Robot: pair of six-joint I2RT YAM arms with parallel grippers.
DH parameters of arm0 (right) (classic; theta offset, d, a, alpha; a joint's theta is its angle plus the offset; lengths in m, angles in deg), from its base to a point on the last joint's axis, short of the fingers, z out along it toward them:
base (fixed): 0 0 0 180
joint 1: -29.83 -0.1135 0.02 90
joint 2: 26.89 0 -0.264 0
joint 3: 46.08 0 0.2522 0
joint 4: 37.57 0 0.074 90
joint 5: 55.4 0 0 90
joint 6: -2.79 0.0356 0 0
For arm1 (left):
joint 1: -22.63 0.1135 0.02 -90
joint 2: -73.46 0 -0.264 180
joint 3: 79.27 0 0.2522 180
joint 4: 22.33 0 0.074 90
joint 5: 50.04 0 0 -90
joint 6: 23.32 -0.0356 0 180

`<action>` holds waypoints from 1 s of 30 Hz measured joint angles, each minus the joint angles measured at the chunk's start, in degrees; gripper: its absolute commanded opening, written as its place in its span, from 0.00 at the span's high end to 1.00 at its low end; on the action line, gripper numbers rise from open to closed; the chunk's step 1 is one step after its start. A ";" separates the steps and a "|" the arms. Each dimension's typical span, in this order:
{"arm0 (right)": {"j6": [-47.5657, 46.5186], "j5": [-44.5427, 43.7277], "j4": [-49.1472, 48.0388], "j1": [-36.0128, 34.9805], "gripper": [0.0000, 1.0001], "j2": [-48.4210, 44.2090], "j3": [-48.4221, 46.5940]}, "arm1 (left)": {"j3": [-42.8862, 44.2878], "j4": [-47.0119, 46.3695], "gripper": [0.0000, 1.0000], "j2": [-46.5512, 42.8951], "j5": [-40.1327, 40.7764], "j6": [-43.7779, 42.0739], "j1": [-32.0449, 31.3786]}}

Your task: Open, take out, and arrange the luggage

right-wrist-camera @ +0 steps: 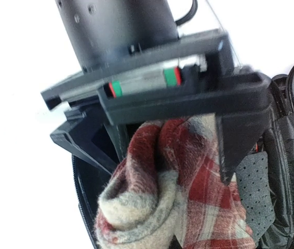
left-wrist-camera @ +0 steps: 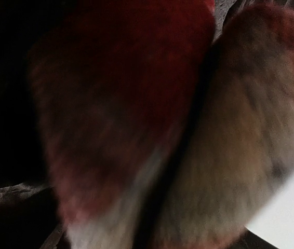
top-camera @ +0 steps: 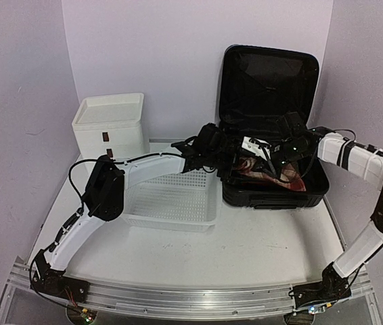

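Observation:
The black hard-shell luggage (top-camera: 273, 196) lies open at the right, its lid standing upright against the wall. A red, grey and white plaid cloth (top-camera: 276, 175) lies bunched in its lower shell. My left gripper (top-camera: 229, 161) reaches into the luggage from the left. In the right wrist view, this left gripper (right-wrist-camera: 170, 176) is tilted, with the cloth (right-wrist-camera: 188, 197) in folds between its open fingers. The blurred cloth (left-wrist-camera: 136, 104) fills the left wrist view. My right gripper (top-camera: 262, 153) holds the cloth over the luggage, facing the left one; its own fingers do not show.
A white perforated basket (top-camera: 171, 203) stands just left of the luggage, under the left arm. A white drawer box (top-camera: 110, 125) sits at the back left against the wall. The luggage's lining and zip edge (right-wrist-camera: 287, 155) show beside the cloth.

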 measured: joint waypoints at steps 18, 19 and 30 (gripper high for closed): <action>16.15 0.22 1.49 -4.09 0.04 -8.57 5.97 | -1.40 2.47 1.00 -0.94 -1.20 -25.83 1.73; 18.18 0.70 2.23 -4.15 0.02 -9.31 5.95 | -1.92 2.34 1.00 -1.36 -1.38 -27.52 1.79; 45.11 -0.31 15.67 -1.40 0.02 -15.72 0.92 | -12.13 1.27 1.00 -9.68 -6.05 -49.88 2.40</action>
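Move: The plaid cloth's near end already lies between the left hand's open fingers. The cloth's middle is some 11 cm to that hand's right, 2 cm back and 7 cm below it. The suitcase's middle is about 15 cm to its right, level fore and aft and 11 cm lower; the basket is some 20 cm left, 6 cm back and 15 cm down. From the right hand, still gripping the cloth, its middle lies about 3 cm left, 2 cm back and 6 cm below. Dipping barely 2 cm, the left hand closes its fingers on the plaid cloth, then lifts and draws left towards the basket, ending about 4 cm left of where it began and rolling some 40 degrees about its fingers. The right hand pulls back about 8 cm with its grip kept at first, then opens wide and rises about 5 cm, turning clockwise as it lets go. ##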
